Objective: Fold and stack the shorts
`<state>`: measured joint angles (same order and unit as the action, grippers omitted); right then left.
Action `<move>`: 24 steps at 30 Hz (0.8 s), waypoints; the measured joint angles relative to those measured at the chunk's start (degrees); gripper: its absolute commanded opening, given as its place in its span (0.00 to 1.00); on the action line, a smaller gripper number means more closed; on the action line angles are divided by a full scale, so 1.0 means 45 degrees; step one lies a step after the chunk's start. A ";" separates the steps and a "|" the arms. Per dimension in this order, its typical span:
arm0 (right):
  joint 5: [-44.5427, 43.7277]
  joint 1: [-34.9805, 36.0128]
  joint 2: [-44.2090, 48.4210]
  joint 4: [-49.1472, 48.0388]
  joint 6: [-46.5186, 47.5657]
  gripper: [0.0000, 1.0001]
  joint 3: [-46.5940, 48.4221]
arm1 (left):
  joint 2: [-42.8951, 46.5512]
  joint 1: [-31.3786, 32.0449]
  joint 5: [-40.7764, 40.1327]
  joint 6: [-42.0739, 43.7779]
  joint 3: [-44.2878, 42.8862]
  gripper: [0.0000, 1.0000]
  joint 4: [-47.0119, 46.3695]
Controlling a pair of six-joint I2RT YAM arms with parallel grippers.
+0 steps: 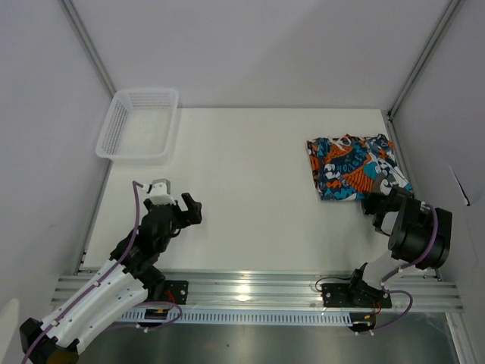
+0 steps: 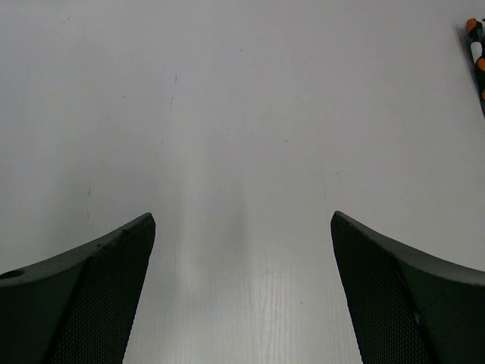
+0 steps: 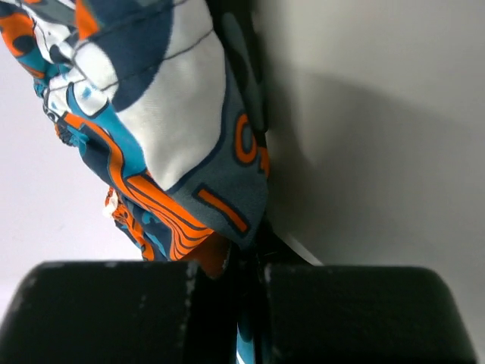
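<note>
One pair of shorts (image 1: pixel 352 167), in a blue-teal, orange and white cartoon print, lies folded at the right side of the white table (image 1: pixel 250 189). My right gripper (image 1: pixel 377 203) sits at its near edge and is shut on the fabric. In the right wrist view the shorts (image 3: pixel 174 114) hang from between the closed black jaws of the gripper (image 3: pixel 250 273). My left gripper (image 1: pixel 189 208) hovers over bare table at the near left, well apart from the shorts. It is open with nothing between its fingers (image 2: pixel 114 265). A sliver of the shorts (image 2: pixel 477 53) shows at the top right of the left wrist view.
A white plastic mesh basket (image 1: pixel 140 125) stands at the far left corner of the table. Metal frame posts and white walls close in the left, right and back sides. An aluminium rail (image 1: pixel 250 288) with the arm bases runs along the near edge.
</note>
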<state>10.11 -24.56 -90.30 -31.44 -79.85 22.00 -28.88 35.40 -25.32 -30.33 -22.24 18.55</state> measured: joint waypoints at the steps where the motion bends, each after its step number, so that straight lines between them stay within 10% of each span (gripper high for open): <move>1: 0.0243 0.0000 -0.0481 0.0034 0.0083 0.00 0.0447 | 0.0000 0.0000 0.0000 0.0000 0.0000 0.99 0.0000; 24: -0.1894 0.2079 -0.5634 -0.2336 -0.3235 0.00 0.5095 | -0.0165 0.0000 0.0005 0.0092 0.0000 0.99 -0.0053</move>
<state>1.58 -15.20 -115.66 -41.95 -94.41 44.93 -29.63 35.40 -25.30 -29.91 -22.24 18.31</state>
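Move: The right hand already grips the near edge of the stacked shorts, whose middle lies about 15 cm straight ahead of that hand, nearly level in height. The table's far right corner, where the stack is being taken, is roughly 42 cm ahead and 16 cm to the right, a couple of centimetres lower. From the idle left hand, that corner lies some 54 cm ahead, 82 cm right and 14 cm below. Keeping the near edge of the stacked shorts pinched in its shut fingers, the right hand pushes the cloth straight forward along the table towards the far edge and far right corner, some 13 cm, low and level, quick at first and then slowing. The fingers tip up about 10 degrees on the way. ##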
